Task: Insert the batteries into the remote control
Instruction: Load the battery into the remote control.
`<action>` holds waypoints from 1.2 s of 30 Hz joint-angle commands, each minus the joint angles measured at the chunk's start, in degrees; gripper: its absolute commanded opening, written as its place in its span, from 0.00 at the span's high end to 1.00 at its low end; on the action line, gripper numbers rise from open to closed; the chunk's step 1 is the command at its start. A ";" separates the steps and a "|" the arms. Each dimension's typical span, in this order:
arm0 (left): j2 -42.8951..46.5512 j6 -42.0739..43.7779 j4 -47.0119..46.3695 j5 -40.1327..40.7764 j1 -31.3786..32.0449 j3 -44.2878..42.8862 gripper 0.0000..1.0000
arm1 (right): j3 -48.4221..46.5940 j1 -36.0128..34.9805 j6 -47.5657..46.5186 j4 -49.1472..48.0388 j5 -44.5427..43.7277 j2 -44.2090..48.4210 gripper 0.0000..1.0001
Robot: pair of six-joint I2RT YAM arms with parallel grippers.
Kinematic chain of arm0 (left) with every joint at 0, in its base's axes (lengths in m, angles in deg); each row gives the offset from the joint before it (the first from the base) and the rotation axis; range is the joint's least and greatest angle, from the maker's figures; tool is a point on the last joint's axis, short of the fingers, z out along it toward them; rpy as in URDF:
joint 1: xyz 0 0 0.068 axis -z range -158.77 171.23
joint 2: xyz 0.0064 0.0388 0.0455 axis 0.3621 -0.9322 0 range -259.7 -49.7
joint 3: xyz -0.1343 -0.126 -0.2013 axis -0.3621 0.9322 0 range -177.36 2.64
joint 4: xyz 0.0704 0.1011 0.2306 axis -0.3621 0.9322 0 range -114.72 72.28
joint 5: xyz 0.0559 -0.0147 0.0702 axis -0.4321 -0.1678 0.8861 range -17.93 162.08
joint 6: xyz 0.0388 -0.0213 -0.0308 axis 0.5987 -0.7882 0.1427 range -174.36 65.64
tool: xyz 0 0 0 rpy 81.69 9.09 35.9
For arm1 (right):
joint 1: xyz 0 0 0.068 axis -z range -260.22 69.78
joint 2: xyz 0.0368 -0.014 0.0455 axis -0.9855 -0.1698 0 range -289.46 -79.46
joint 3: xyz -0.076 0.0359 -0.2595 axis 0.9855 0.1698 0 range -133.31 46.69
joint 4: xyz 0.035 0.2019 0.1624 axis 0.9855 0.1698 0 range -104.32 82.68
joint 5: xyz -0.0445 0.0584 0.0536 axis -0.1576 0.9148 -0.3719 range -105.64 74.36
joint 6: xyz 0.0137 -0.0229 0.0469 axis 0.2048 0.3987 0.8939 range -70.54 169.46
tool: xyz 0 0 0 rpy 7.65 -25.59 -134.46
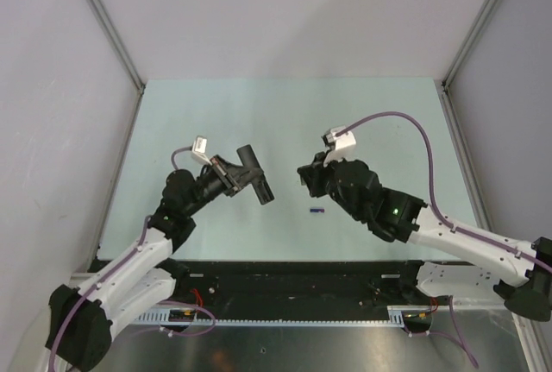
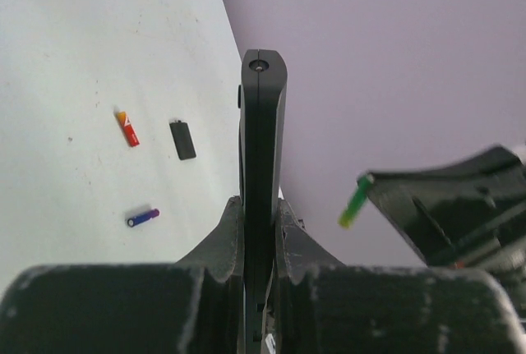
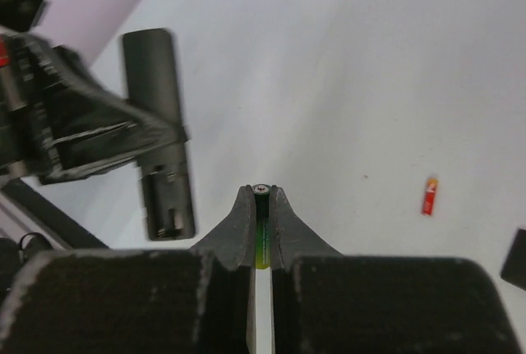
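My left gripper (image 2: 261, 206) is shut on the remote control (image 2: 261, 124), a slim black bar held edge-on above the table. In the right wrist view the remote control (image 3: 160, 124) shows its open battery recess (image 3: 168, 198) with a spring inside. My right gripper (image 3: 261, 198) is shut on the green battery (image 3: 261, 235), a short way right of the remote. From the left wrist the green battery (image 2: 355, 200) sticks out of the right fingers. The red battery (image 2: 127, 128) and a blue-purple battery (image 2: 143, 218) lie on the table. From above, the left gripper (image 1: 246, 175) faces the right gripper (image 1: 306, 173).
A small flat black cover (image 2: 182, 140) lies on the table near the red battery (image 3: 429, 195). The blue-purple battery (image 1: 316, 211) rests just below the right gripper. Grey walls with metal rails enclose the pale green table (image 1: 285, 113).
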 commanded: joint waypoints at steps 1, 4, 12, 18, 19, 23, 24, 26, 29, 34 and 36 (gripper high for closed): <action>-3.29 -0.45 -2.08 2.53 2.19 -6.03 1.00 | 1.65 -7.23 -2.85 -9.16 -6.79 2.19 1.00; -5.04 -1.06 -2.44 3.94 3.86 -7.44 1.00 | 4.29 -12.43 -6.27 -17.87 -11.89 1.59 1.00; -7.51 -1.24 -2.88 3.94 4.57 -9.20 1.00 | 4.38 -14.54 -6.64 -25.53 -15.24 -2.55 1.00; -8.74 -2.12 -4.28 2.98 5.09 -9.20 1.00 | 4.38 -14.72 -6.02 -27.55 -14.80 -5.01 1.00; -8.83 -2.38 -4.63 2.63 5.18 -9.11 1.00 | 4.47 -14.72 -5.94 -27.55 -14.97 -5.01 1.00; -8.91 -3.96 -5.86 2.01 5.09 -9.11 1.00 | 5.26 -15.07 -6.11 -28.78 -15.85 -5.45 1.00; -8.91 -4.32 -6.13 1.75 5.09 -9.11 1.00 | 5.43 -15.16 -6.55 -29.13 -16.12 -5.62 1.00; -9.00 -5.19 -6.74 1.31 5.18 -9.11 1.00 | 5.87 -15.34 -6.64 -30.01 -16.73 -5.89 1.00; -9.18 -6.34 -7.27 0.34 5.09 -9.29 1.00 | 6.14 -16.04 -7.43 -31.41 -17.70 -6.68 1.00; -9.27 -8.27 -8.32 -1.15 5.09 -9.20 1.00 | 6.49 -16.74 -8.92 -33.78 -19.11 -7.56 1.00; -9.18 -8.71 -8.59 -1.50 5.09 -9.11 1.00 | 6.58 -16.92 -9.45 -34.23 -19.54 -7.91 1.00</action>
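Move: The remote's open battery bay lies about 10 cm left of the right hand, 4 cm back and some 4 cm below. On the table, about 26 cm below that hand, the purple battery lies 4 cm ahead and 5 cm right, the red battery 13 cm ahead and 6 cm right. From the left hand, the green battery is some 12 cm right, 1 cm back and 4 cm higher; the bay is 5 cm back and 2 cm right. Left and back, quickly at first, the right hand carries the still-pinched green battery towards the remote's bay, about 6.5 cm left in all; it rises slightly, then eases down, its fingers tipping up some 10 degrees. The left hand keeps its grip on the remote and brings it about 3.5 cm right to meet the battery, dipping briefly as it rises about 2.5 cm and rolls slightly. ##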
